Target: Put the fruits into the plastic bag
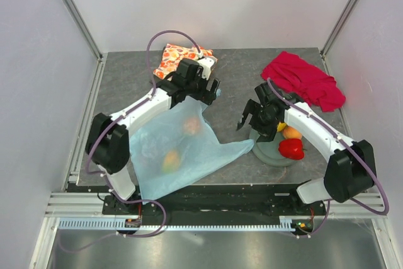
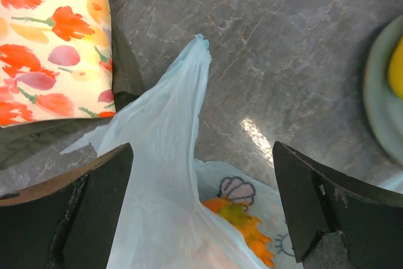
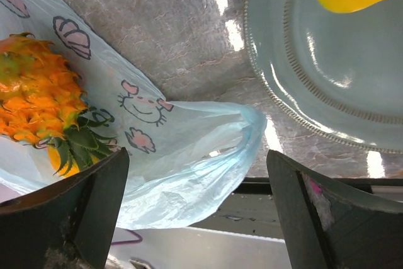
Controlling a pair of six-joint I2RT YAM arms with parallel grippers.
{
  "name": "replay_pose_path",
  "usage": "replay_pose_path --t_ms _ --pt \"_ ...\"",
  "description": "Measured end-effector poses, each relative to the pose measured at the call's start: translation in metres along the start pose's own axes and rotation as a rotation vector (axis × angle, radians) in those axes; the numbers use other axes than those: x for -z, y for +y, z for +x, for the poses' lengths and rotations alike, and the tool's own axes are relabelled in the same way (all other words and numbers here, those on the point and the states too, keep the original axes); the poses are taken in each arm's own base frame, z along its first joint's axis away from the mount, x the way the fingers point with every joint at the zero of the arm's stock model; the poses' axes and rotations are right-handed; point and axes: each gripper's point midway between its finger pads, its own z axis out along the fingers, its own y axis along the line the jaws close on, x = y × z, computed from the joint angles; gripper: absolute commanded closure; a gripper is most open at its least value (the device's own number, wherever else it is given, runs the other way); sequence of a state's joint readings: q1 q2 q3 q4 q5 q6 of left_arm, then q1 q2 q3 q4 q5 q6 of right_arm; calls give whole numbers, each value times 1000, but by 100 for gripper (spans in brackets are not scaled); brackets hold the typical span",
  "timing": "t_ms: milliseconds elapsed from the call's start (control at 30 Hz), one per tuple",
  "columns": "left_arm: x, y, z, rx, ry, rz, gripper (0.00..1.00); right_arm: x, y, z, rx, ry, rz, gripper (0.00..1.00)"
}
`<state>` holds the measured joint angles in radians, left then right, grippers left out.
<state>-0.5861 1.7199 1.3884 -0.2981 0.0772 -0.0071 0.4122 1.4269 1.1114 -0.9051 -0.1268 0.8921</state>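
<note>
The light-blue plastic bag (image 1: 189, 152) lies flat between the arms. Inside it show an orange pineapple (image 1: 192, 125) and a yellow mango piece (image 1: 170, 160). On the grey-green plate (image 1: 267, 153) sit a red pepper (image 1: 291, 148), an orange peach (image 1: 291, 132) and a yellow mango piece (image 1: 281, 126). My left gripper (image 1: 213, 91) is open over the bag's far handle (image 2: 182, 111), which rises loosely between the jaws, with the pineapple (image 2: 245, 222) below. My right gripper (image 1: 247, 118) is open above the bag's other handle (image 3: 214, 149), beside the pineapple (image 3: 38, 102) and the plate (image 3: 315, 67).
An orange floral cloth (image 1: 179, 56) lies at the back behind the left gripper, and it fills the upper left of the left wrist view (image 2: 50, 36). A red cloth (image 1: 305, 83) lies crumpled at the back right. The table's front edge (image 3: 283, 187) runs some way in front of the right gripper.
</note>
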Motion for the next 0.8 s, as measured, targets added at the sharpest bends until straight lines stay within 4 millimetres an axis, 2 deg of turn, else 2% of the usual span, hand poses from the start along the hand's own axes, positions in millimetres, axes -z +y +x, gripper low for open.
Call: replay_pose_path --t_ms 367,567,733,800 --pt "-49 15 0 -83 16 -41 1 -10 1 15 -68 76 -16 2" --pt "-73 15 18 -102 60 -22 1 -13 4 16 -92 95 -21 3" --pt "-84 15 32 -100 94 -15 1 -16 6 18 -106 111 -22 5" --pt "-86 15 34 -100 102 -15 5 -19 7 19 -113 114 -25 7"
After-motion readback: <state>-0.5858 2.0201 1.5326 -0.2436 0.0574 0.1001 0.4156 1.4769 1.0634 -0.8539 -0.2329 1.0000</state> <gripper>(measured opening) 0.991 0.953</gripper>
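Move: The plastic bag's far handle tip lies about 8 cm ahead of the left hand, 6 cm to its right and 13 cm below; the floral cloth is roughly 15 cm ahead and 10 cm left of that hand, and the bagged pineapple some 13 cm back and 5 cm left. From the right hand, the bag's near handle tip is about 5 cm back, 1 cm right and 10 cm below, with the plate's middle 5 cm back and 10 cm right. The bag's far handle is approached from above by the left hand, wide open, first forward and slightly right by about 5 cm, then almost straight down, sinking some 8 cm in all. Over the near handle the right hand, also open, eases about 2 cm left and as much down, drawing slightly back, while its fingertips tip a little left and towards the base. ##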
